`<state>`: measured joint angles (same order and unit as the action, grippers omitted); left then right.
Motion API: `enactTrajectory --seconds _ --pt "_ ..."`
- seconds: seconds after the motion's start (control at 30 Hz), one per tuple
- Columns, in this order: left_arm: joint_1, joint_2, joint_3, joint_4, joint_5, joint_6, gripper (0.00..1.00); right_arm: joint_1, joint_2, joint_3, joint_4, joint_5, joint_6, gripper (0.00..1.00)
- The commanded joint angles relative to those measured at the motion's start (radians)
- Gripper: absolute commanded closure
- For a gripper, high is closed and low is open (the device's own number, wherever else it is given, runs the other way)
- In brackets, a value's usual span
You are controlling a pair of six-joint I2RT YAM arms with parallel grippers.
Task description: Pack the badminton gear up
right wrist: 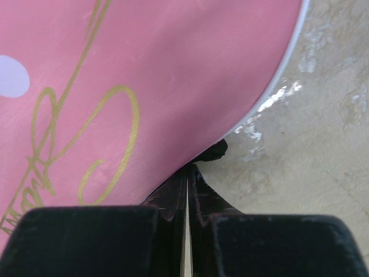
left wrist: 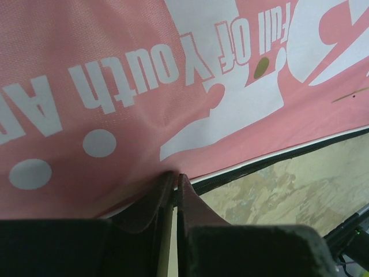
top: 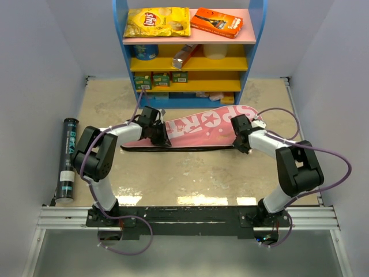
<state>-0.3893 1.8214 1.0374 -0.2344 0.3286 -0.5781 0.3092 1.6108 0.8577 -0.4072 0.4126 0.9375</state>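
Observation:
A pink racket-shaped bag (top: 202,124) lettered SPORT lies across the middle of the table, with a black zip line along its near edge. My left gripper (top: 160,138) is at its narrow left part. In the left wrist view the jaws (left wrist: 174,176) are pinched on the puckered pink fabric (left wrist: 115,69) at the white-piped rim. My right gripper (top: 243,144) is at the bag's wide right end. There, in the right wrist view, it (right wrist: 189,167) is shut at the edge of the bag (right wrist: 115,69), and a small black tab (right wrist: 214,151) sticks out of its tips. A long black tube (top: 68,158) lies far left by the wall.
A blue shelf unit (top: 120,52) stands at the back. On its top board lie a yellow crisp packet (top: 157,22) and an orange box (top: 217,22), with small items on the lower boards. Grey walls close in both sides, and a metal rail (top: 184,216) runs along the near edge.

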Motion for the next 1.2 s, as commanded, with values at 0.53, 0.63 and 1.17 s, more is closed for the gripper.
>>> enactTrajectory --seconds 0.53,0.63,1.17 --pt "-0.046 0.061 0.026 -0.029 -0.063 0.046 0.9 0.32 0.256 0.202 0.192 -0.324 0.113 1.0" --pt "-0.045 0.059 0.027 -0.031 -0.065 0.047 0.9 0.321 0.242 0.196 0.18 -0.313 0.11 1.0" --pt "-0.046 0.062 0.035 -0.034 -0.046 0.047 0.91 0.36 0.245 0.205 0.188 -0.36 0.083 0.96"
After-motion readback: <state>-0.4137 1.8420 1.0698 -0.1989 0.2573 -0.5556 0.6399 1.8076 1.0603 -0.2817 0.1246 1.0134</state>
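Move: The right hand has the zip pull pinched at the bag's near edge; the zip's left end lies about 58 cm to its left and 3 cm farther out, and the bag's middle some 26 cm left and 10 cm ahead. The shelf's foot is about 22 cm ahead and 28 cm left of that hand. The left fingertips sit right at the bag's near edge, with the zip pull about 39 cm to their right and 3 cm nearer the base. Keeping its shut fingers on the zip pull, the right hand sweeps about 20 cm left along the bag's near edge towards the left hand, quickly at first and slower for the last few centimetres, turning some 20 degrees counter-clockwise while its left side tips up about as much. The left hand, nearly shut and low on that same edge, eases about 2 cm forward, then stays there as the bag's edge shifts left beneath its fingertips. ##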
